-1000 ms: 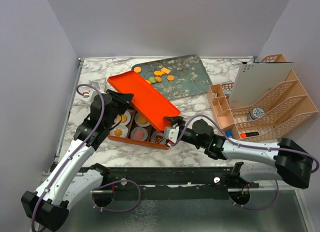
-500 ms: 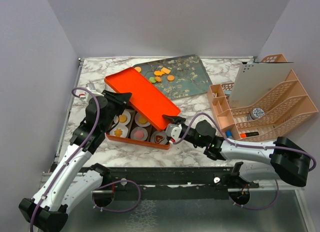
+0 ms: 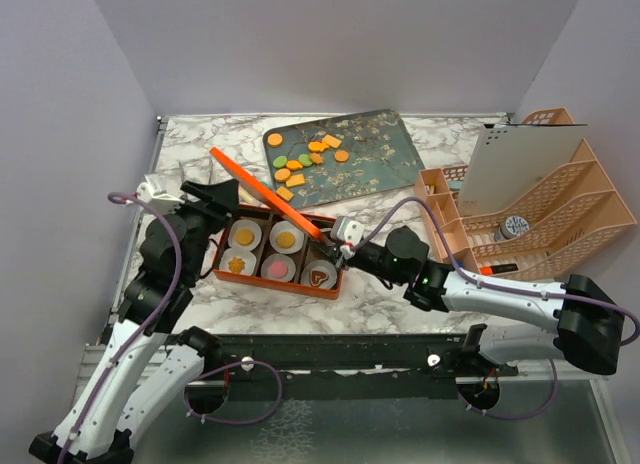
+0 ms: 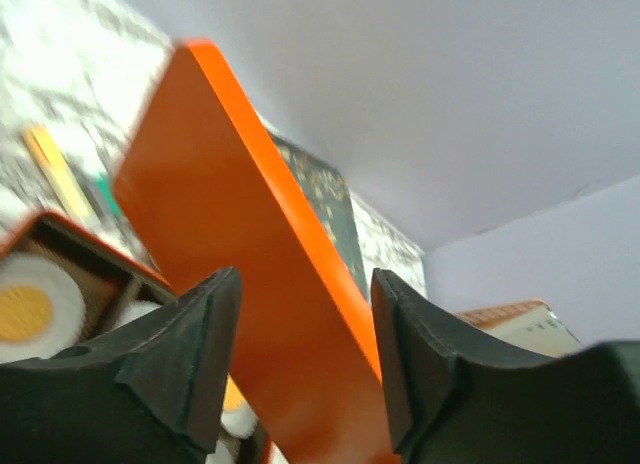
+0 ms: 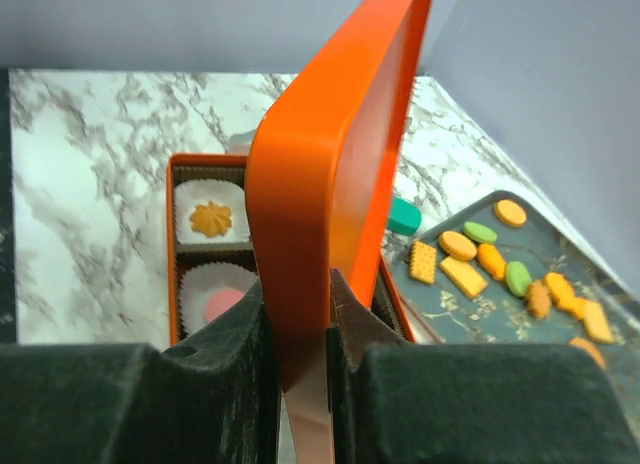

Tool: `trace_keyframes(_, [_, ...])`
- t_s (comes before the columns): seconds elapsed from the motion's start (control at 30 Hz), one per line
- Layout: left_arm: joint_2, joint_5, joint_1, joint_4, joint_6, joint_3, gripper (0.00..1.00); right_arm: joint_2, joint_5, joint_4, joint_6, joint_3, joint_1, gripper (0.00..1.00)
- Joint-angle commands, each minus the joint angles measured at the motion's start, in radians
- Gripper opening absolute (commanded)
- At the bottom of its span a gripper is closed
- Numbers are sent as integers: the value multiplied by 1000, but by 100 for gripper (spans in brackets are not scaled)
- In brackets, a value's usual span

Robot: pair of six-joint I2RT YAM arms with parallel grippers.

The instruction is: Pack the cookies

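Observation:
My right gripper (image 3: 343, 236) (image 5: 298, 334) is shut on the near corner of the orange lid (image 3: 265, 191) (image 5: 335, 174), which stands tilted on edge over the orange box (image 3: 222, 246). The box holds paper cups with cookies (image 3: 285, 241) (image 5: 211, 219) in them, among them a heart (image 3: 319, 277). More cookies (image 3: 305, 164) (image 5: 500, 264) lie loose on the dark floral tray (image 3: 380, 164). At the lid's far left end my left gripper (image 3: 216, 194) (image 4: 305, 354) is open, and the lid (image 4: 250, 264) shows through the gap between its fingers.
A pink desk organiser (image 3: 520, 214) with a white board stands at the right. A teal block (image 5: 403, 216) lies between box and tray. A yellow strip (image 4: 50, 164) lies on the marble behind the box.
The lid has swung up from lying flat to standing on edge, uncovering the box. My left gripper opened, let go of it and drew back left. My right gripper closed on its corner.

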Motion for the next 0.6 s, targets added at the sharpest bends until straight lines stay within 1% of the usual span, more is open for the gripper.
trace_keyframes(0.0, [-104,-149,-1,70,308,13,63,-21,4,-10,285,83,-4,1])
trace_keyframes(0.1, [-142,-182,-1,80,416,10,68,-3,1,17,427,99,-5,1])
trace_keyframes(0.2, [-145,-215,-1,66,500,21,70,27,39,26,586,122,-8,1])
trace_keyframes(0.33, [-122,-255,-1,37,563,23,72,83,34,33,762,153,-16,0])
trace_keyframes(0.47, [-92,-243,-1,28,616,16,77,108,16,105,927,144,-34,0])
trace_keyframes(0.57, [-55,-250,-1,21,650,19,82,120,11,117,1076,134,-70,0])
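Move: The right hand holds one end of the orange lid, whose middle lies about 11 cm left, 9 cm ahead and some 3 cm above it. The cookie box's middle is about 12 cm left, 3 cm ahead and 15 cm below it. From the empty left hand, the lid's middle is roughly 7 cm right, 4 cm ahead and 5 cm lower; the box is 6 cm right, 4 cm back and 22 cm down. Right hand rolls the still-pinched lid some 45 degrees over the box; left hand shifts 6 cm left, opening wider. ##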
